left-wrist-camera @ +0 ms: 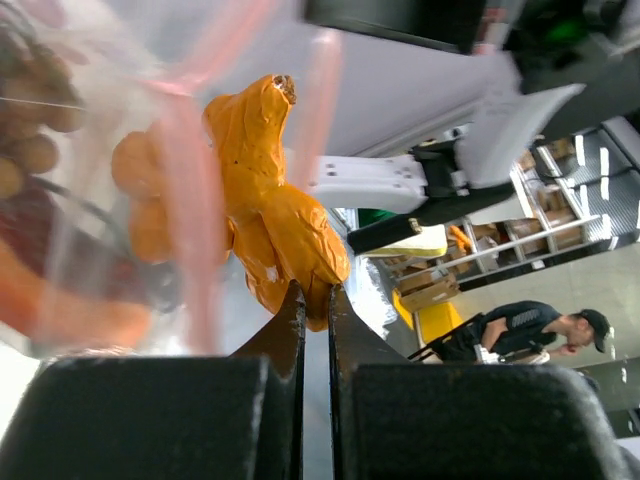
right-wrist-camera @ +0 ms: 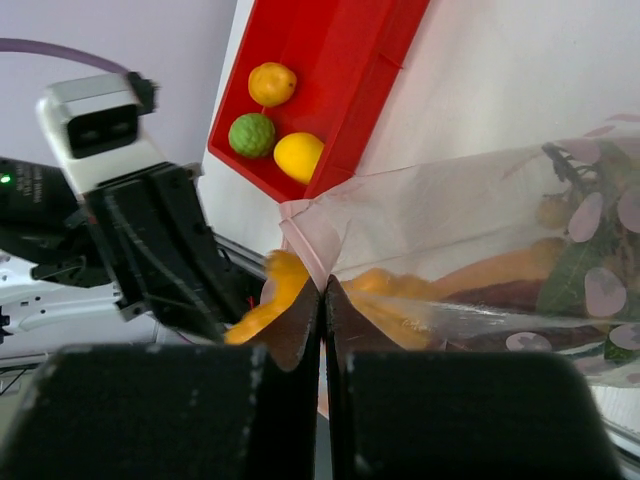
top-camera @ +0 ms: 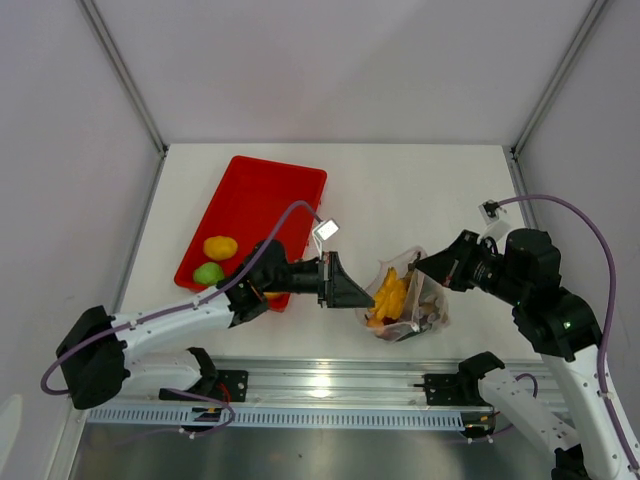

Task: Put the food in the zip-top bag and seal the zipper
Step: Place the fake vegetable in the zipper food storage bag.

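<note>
The clear zip-top bag (top-camera: 428,300) stands between my two grippers with several foods inside. My right gripper (top-camera: 421,265) (right-wrist-camera: 323,285) is shut on the bag's mouth edge, at the pinkish zipper (right-wrist-camera: 312,235). My left gripper (top-camera: 364,298) (left-wrist-camera: 315,292) is shut on a lumpy orange-yellow food piece (left-wrist-camera: 265,190) (top-camera: 390,296), held at the bag's mouth beside the zipper strip (left-wrist-camera: 192,210). A yellow mango (top-camera: 220,246) (right-wrist-camera: 299,156), a green lime (top-camera: 208,273) (right-wrist-camera: 252,134) and an orange fruit (right-wrist-camera: 272,83) lie in the red tray (top-camera: 265,195) (right-wrist-camera: 340,50).
The tray sits at the left of the white table, with my left arm (top-camera: 200,315) crossing its near corner. A metal rail (top-camera: 330,385) runs along the near edge. Grey walls enclose the table on three sides.
</note>
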You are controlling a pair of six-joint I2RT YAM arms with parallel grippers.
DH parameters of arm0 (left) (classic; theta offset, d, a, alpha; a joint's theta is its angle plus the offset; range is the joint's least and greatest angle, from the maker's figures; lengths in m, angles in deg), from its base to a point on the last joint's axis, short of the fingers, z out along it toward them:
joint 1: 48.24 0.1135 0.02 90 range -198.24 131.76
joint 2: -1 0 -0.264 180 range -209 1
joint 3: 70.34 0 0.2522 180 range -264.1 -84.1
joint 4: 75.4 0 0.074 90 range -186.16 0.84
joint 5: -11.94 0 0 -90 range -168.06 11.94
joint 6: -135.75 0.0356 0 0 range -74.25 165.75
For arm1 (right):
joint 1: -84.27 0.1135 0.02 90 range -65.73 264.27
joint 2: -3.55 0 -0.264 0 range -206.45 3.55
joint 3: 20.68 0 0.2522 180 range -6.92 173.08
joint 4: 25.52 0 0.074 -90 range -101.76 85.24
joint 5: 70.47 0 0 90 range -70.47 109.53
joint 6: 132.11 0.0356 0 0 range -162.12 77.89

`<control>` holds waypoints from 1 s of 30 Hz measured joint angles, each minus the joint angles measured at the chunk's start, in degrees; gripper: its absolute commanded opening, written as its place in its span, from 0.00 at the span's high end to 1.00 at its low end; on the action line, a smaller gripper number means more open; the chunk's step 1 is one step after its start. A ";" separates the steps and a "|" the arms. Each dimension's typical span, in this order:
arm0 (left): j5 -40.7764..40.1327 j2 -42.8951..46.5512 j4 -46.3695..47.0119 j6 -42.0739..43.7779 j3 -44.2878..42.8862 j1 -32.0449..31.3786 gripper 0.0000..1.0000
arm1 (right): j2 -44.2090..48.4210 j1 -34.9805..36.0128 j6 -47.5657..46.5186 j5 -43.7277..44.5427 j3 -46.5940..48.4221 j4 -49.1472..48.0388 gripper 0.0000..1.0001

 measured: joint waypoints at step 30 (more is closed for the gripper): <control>-27.04 16.63 -41.35 29.31 -14.86 -3.34 0.00 | 0.09 0.02 -2.84 1.29 2.01 2.21 1.00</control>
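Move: The orange vegetable in the left fingers already has its far end at the zip-top bag's mouth, whose middle is about 4 cm to the right of this hand, 1 cm ahead and 3 cm lower. The food in the bag lies some 9 cm right, 4 cm ahead and 13 cm down; the tray's nearest yellow fruit is roughly 20 cm left, 8 cm ahead and 18 cm below. From the right hand, the mouth is about 6 cm back, 5 cm left and 6 cm below. Push the left gripper on to the right and down into the bag's mouth, about 4 cm with a little forward, then open the fingers wide to let go of the orange vegetable. Back out to the left and up roughly 10 cm, swinging the fingertips forward and raising them. Keep the right fingers pinching the bag's rim nearly in place. ##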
